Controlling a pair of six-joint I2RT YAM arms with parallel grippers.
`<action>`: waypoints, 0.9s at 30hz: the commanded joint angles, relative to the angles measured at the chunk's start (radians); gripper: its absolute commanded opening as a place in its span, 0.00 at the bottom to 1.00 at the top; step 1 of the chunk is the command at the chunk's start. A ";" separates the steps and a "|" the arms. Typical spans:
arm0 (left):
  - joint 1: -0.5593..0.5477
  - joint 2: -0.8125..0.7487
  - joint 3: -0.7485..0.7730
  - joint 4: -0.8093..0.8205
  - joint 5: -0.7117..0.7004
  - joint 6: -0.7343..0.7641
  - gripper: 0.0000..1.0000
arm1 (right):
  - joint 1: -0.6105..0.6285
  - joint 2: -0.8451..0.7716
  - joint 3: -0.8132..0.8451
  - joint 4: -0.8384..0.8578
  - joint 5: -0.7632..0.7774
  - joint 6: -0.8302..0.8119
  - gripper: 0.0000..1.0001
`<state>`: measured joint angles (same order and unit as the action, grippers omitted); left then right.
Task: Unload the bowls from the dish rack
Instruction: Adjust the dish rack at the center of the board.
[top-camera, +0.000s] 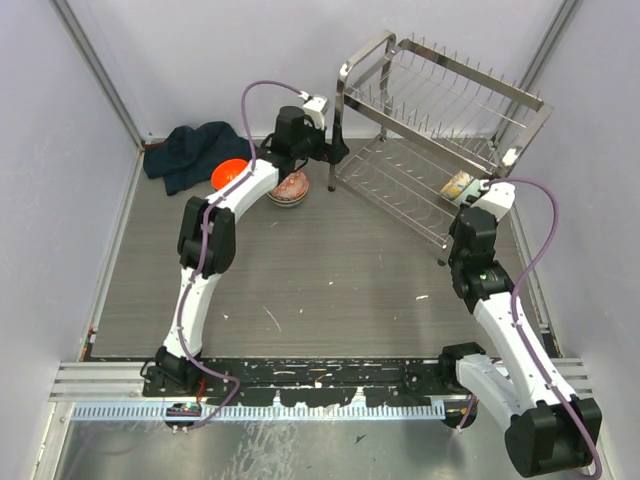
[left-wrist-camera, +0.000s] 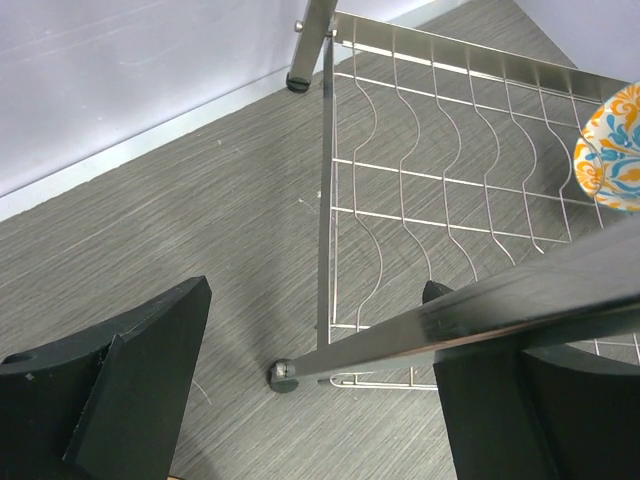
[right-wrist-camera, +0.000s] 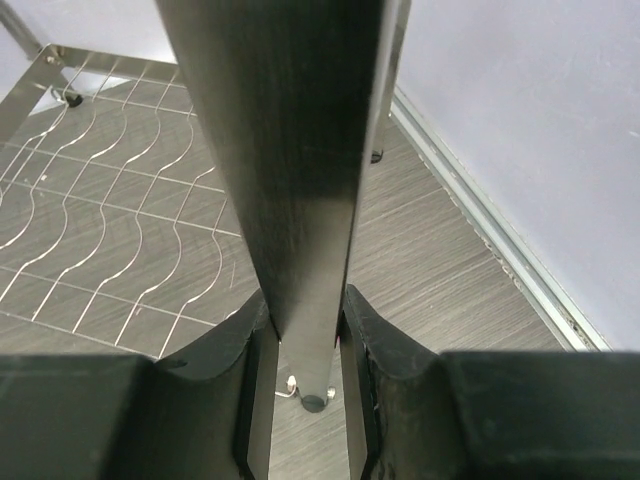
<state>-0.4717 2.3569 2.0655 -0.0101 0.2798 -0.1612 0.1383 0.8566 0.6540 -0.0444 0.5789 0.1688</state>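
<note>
The dish rack (top-camera: 440, 110) stands at the back right. A floral-patterned bowl (top-camera: 457, 185) lies on its lower tier and shows at the edge of the left wrist view (left-wrist-camera: 612, 145). An orange bowl (top-camera: 229, 172) and a pink speckled bowl (top-camera: 289, 189) sit on the table left of the rack. My left gripper (top-camera: 338, 150) is wide open at the rack's left end, and a frame bar (left-wrist-camera: 480, 305) crosses between its fingers (left-wrist-camera: 150, 350). My right gripper (right-wrist-camera: 305, 340) is shut on the upright post (right-wrist-camera: 290, 150) at the rack's right end (top-camera: 508, 160).
A dark cloth (top-camera: 190, 150) lies bunched at the back left, just behind the orange bowl. Grey walls close in the table at the back and on both sides. The right wall's base runs close beside the rack's right leg (right-wrist-camera: 316, 402).
</note>
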 joint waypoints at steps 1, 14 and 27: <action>0.027 0.025 0.039 -0.010 -0.021 -0.001 0.93 | 0.069 -0.079 0.034 -0.007 0.076 0.036 0.12; 0.021 -0.055 -0.068 0.017 -0.023 -0.014 0.93 | 0.394 -0.045 0.036 -0.061 0.333 0.061 0.11; 0.015 -0.032 -0.027 0.007 -0.009 -0.005 0.93 | 0.660 -0.035 0.023 -0.097 0.508 0.110 0.10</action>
<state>-0.4496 2.3585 1.9881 -0.0074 0.2523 -0.1761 0.7162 0.8207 0.6540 -0.1928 1.0210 0.2966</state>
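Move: In the right hand's grip already is the rack's near right post, to be taken towards the middle of the board, about 34 cm left, 8 cm ahead and 21 cm below; the last bowl on the lower shelf is some 17 cm ahead, 4 cm right and 14 cm lower. The open left hand has the rack's left post about 3 cm ahead and 3 cm right, at its height; the pink bowl stack lies some 11 cm left of that hand, level fore and aft, 14 cm below. Dragging the rack by its near right post, the right hand goes some 10 cm left and about 4 cm back at an even height, its grip kept shut and turning slightly counter-clockwise. The left hand stays wide open beside the left post, starting later to sink about 4 cm and shift 2 cm left; whether its fingers touch the post can't be made out. ##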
